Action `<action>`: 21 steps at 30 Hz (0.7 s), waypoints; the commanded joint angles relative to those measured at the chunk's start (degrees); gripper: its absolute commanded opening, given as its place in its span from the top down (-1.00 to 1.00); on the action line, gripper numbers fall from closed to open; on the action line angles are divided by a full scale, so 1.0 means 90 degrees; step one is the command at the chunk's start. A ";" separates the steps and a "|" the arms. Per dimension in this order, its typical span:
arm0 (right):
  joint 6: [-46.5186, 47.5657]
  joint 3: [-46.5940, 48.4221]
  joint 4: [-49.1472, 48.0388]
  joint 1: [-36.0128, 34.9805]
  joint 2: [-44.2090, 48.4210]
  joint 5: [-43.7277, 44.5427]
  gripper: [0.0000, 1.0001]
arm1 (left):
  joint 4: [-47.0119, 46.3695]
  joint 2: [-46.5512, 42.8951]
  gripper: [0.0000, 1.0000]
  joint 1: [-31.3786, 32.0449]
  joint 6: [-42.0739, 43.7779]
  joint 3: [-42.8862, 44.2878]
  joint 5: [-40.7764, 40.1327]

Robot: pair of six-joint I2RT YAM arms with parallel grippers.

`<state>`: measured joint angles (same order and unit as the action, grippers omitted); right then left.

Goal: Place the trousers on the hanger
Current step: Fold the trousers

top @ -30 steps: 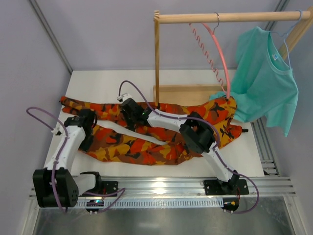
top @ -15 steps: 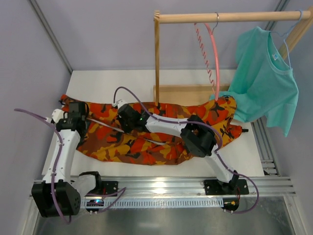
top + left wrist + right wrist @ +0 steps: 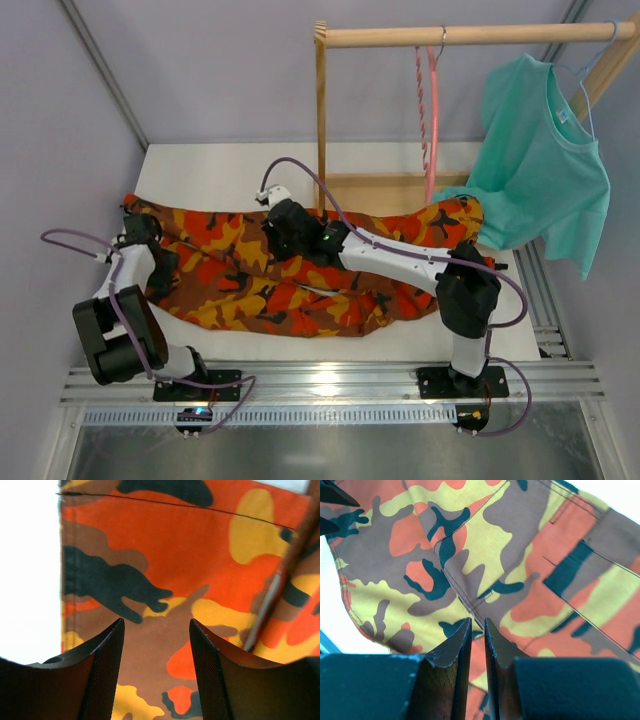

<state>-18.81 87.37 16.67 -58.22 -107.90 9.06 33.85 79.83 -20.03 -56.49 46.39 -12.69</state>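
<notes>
The camouflage trousers point(image 3: 300, 285) lie flat across the table, both legs together, waist toward the right. My left gripper point(image 3: 150, 250) hovers over the leg ends at the left; in the left wrist view its jaws point(image 3: 156, 625) stand open over the cloth point(image 3: 200, 555) with nothing between them. My right gripper point(image 3: 275, 238) is over the middle of the trousers; in the right wrist view point(image 3: 477, 622) its jaws stand a narrow slit apart, empty, above a seam point(image 3: 465, 600). The pink hanger point(image 3: 431, 130) hangs edge-on from the wooden rail point(image 3: 470, 35).
A teal T-shirt point(image 3: 545, 170) on a light-blue hanger point(image 3: 592, 62) hangs at the right end of the rail. The rack's wooden post point(image 3: 321, 120) and base point(image 3: 375, 192) stand just behind the trousers. White table point(image 3: 25, 580) shows left of the cloth edge.
The left arm swung to the leg ends and its jaws opened. The spread legs now lie together. The right gripper rose and opened a slit. The hanger turned edge-on.
</notes>
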 commanded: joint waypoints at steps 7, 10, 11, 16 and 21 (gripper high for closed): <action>-0.0020 -0.0518 -0.0065 0.0120 0.1041 0.0438 0.61 | 0.1706 0.1255 -0.14 -0.0517 -0.0315 0.0841 -0.1491; 0.0010 -0.0606 -0.0113 0.0160 0.1032 0.0449 0.61 | 0.1757 0.1179 -0.13 -0.0811 -0.0412 0.0666 -0.1471; 0.0068 -0.0636 -0.0181 0.0189 0.0993 0.0419 0.61 | 0.1805 0.1121 -0.13 -0.0860 -0.0461 0.0598 -0.1519; 0.0195 -0.0636 -0.0182 0.0189 0.0758 0.0370 0.61 | 0.2069 0.0886 -0.17 -0.1260 -0.0530 0.0587 -0.2086; 0.0127 -0.0636 -0.0250 0.0189 0.0631 0.0205 0.61 | 0.2160 0.0711 -0.15 -0.1631 -0.0258 0.0705 -0.2176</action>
<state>-18.09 81.58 17.06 -56.51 -101.82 11.27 52.23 88.88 -32.82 -59.68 51.44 -29.34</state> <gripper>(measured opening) 0.193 0.581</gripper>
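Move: The near leg's hem corner lies about 4 cm back and 6 cm to the left of the left hand, some 3 cm lower; the far leg's hem corner is about 14 cm ahead and 5 cm left. The table's near edge runs some 19 cm straight back from the hand. From the right hand, hovering over the trousers, the near hem corner is roughly 6 cm back, 32 cm left and 14 cm down. The near leg is cleared by the empty left hand, which draws back about 11 cm and leftward past the leg's near edge to over bare table, dipping a little at first. Its fingers stay half open while they swing back underneath by some 25 degrees and the wrist turns counter-clockwise. The nearly shut right hand drifts right above the trousers, rising slightly and sinking again. ##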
